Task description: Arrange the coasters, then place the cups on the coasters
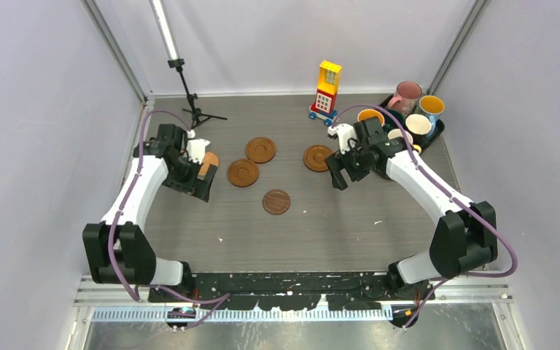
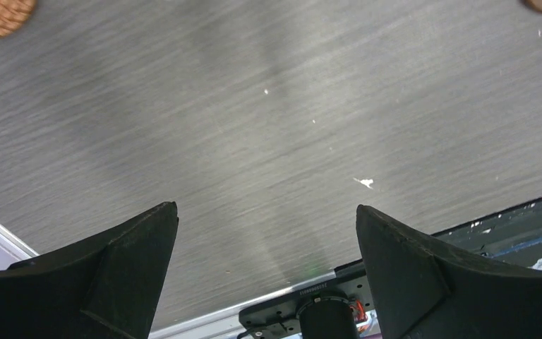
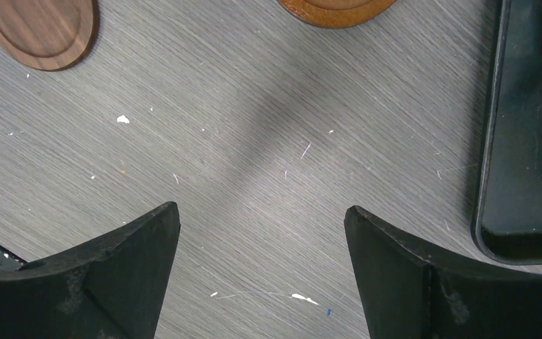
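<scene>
Several round wooden coasters lie loose mid-table: one (image 1: 260, 149) at the back, one (image 1: 243, 173) to its left, a darker one (image 1: 276, 201) nearer, and one (image 1: 318, 157) to the right. Another coaster (image 1: 210, 160) is partly hidden behind the left wrist. The cups stand bunched in a black tray (image 1: 437, 131) at the back right, among them a pink cup (image 1: 406, 95) and a blue cup (image 1: 431, 106). My left gripper (image 1: 195, 188) (image 2: 266, 207) is open over bare table. My right gripper (image 1: 343, 176) (image 3: 261, 207) is open, just in front of the right coaster (image 3: 335, 10).
A yellow and red toy block tower (image 1: 327, 87) stands at the back centre, left of the tray (image 3: 522, 141). A black light stand (image 1: 189, 98) sits at the back left. The dark coaster (image 3: 39, 32) shows up left in the right wrist view. Walls enclose three sides.
</scene>
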{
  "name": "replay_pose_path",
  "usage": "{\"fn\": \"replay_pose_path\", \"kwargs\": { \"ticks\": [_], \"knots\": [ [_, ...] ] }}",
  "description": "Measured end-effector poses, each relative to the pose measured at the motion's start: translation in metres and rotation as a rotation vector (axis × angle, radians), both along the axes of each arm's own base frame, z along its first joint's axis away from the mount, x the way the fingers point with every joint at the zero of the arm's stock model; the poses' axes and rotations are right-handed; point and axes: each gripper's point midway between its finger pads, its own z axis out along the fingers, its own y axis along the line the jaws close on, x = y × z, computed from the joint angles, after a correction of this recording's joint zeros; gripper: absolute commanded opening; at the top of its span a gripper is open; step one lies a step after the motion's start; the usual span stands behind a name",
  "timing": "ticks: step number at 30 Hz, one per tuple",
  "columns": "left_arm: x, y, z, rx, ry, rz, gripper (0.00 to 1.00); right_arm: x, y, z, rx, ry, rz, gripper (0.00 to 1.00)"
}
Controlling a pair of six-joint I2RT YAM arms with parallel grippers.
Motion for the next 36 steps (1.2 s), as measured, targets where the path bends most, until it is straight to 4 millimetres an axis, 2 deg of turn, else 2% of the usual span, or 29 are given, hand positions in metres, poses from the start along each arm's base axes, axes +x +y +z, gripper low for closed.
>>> {"fn": "replay_pose_path", "kwargs": {
  "ticks": [6, 12, 14, 20, 24, 29, 36],
  "knots": [
    [0.039, 0.021, 0.001, 0.0, -0.014, 0.093, 1.0, 0.007, 0.002, -0.003, -0.006, 0.011, 0.003, 0.91],
    [0.083, 0.052, -0.016, 0.017, 0.003, 0.179, 1.0, 0.015, 0.004, -0.005, -0.015, 0.02, 0.004, 0.91],
    [0.094, 0.057, -0.022, 0.029, 0.004, 0.192, 0.94, 0.02, 0.005, -0.004, -0.018, 0.021, 0.002, 0.91],
    [0.136, 0.073, -0.039, 0.018, 0.023, 0.28, 0.67, 0.035, 0.009, 0.0, -0.022, 0.008, 0.001, 0.91],
    [0.148, 0.083, -0.057, -0.001, 0.041, 0.321, 0.58, 0.039, 0.009, 0.005, -0.024, -0.008, 0.001, 0.91],
    [0.157, 0.077, -0.061, -0.015, 0.017, 0.304, 0.53, 0.04, 0.008, 0.003, -0.032, -0.002, -0.002, 0.91],
    [0.177, 0.04, -0.066, -0.016, -0.015, 0.202, 0.49, 0.039, 0.006, -0.006, -0.053, 0.026, -0.007, 0.91]
  ]
}}
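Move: The right one of the two woven coasters lies about 18 cm ahead of the empty left hand, 2 cm to its left and some 12 cm below; the left woven coaster is 10 cm left of it, level with it. The near brown coaster lies about 15 cm ahead and 12 cm right of the left hand. From the open right hand, the nearest cups in the black tray are roughly 20 cm ahead and 18 cm right, the right brown coaster 14 cm ahead and 7 cm left. Forward about 18 cm and down some 6 cm, the left hand swings out to the left and then cuts back right, coming in over the woven coasters as its fingers close from wide open to about half; the wrist turns counter-clockwise, then eases back slightly. The right hand, still open, glides forward about 4 cm above the table and stops. No touch shows. ##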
